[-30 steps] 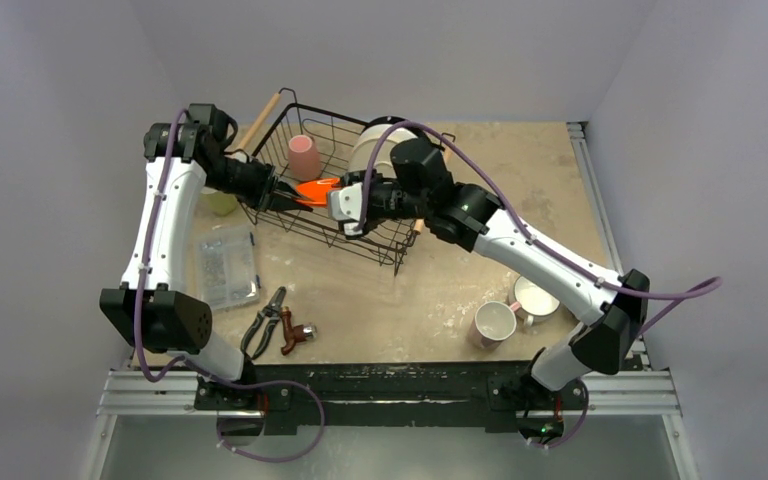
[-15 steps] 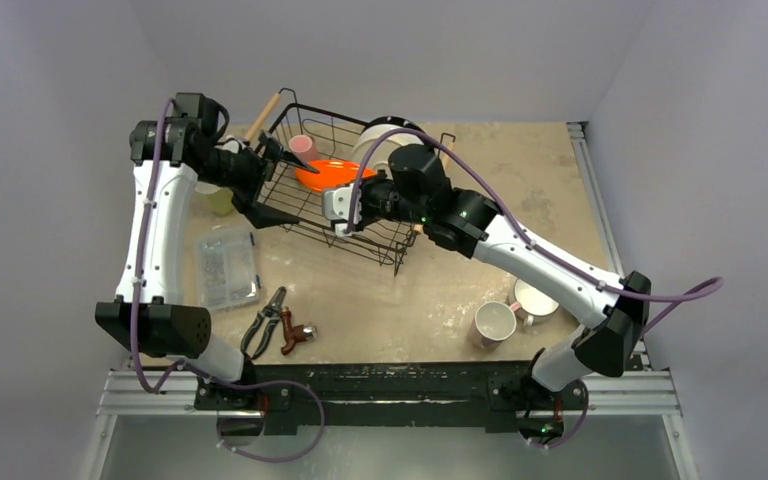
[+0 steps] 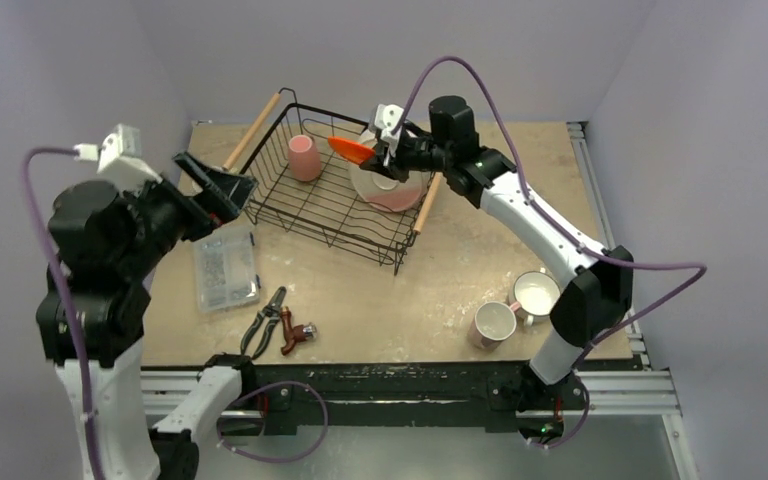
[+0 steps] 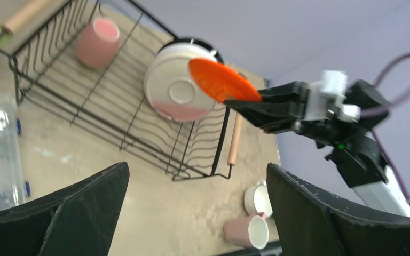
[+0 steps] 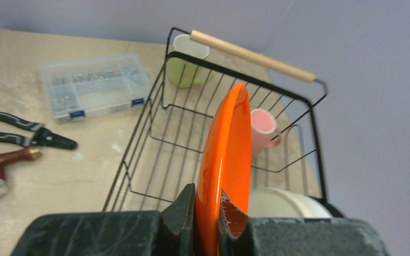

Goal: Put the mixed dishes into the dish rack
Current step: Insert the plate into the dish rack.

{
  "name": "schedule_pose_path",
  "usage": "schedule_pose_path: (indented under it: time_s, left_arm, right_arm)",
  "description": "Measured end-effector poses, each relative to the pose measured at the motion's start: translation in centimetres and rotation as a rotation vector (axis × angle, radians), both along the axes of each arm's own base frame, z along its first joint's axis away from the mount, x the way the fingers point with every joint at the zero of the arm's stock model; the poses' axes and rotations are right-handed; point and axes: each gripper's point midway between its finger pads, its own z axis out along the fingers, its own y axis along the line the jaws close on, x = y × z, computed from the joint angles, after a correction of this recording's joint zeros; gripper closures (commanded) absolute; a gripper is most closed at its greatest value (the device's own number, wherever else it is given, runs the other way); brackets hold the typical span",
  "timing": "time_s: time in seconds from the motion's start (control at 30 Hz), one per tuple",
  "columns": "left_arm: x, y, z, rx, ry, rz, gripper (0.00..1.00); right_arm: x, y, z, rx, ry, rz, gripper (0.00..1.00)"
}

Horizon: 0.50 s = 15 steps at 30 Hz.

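My right gripper is shut on the rim of the glossy red plate, holding it on edge above the right end of the dish rack. A pink mug and a cream plate are in the rack. The left gripper hangs open and empty, high up to the left of the rack. Another pink mug and a white mug lie on the table at the near right. A yellow-green mug stands outside the rack's left end.
A clear plastic box of small parts lies left of the rack. Pliers and a red-handled tool lie near the table's front edge. The rack has wooden rod handles at both ends.
The left gripper has let go of the red plate, opened, and drawn back up and left. The right gripper has closed on the plate and carried it up to the rack's right end.
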Motion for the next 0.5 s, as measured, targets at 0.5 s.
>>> schedule_pose_path:
  time_s: [0.5]
  left_arm:
    - [0.9, 1.1, 1.6, 0.221, -0.249, -0.037, 0.02]
  right_arm:
    - [4.2, 1.2, -13.8, -0.148, 0.46, -0.073, 1.0]
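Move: The slot I want for the orange plate in my right hand is in the right part of the dish rack, about 6 cm ahead, 2 cm to the left and roughly 20 cm below. Just beyond it leans the pink-and-white plate, some 10 cm ahead of my right hand and level with it sideways. The pink mug stands about 12 cm ahead and 21 cm left. From my left hand the slot is some 20 cm ahead, 28 cm right and 32 cm below. I sink my right hand about 14 cm towards the slot, easing some 4 cm forward, and keep the orange plate pinched by its right-hand edge. On the way I roll the wrist about 25 degrees, so the plate's top edge tips away from me. My empty left hand backs off and rises a little, then comes forward again, fingers tilting up and staying open. ##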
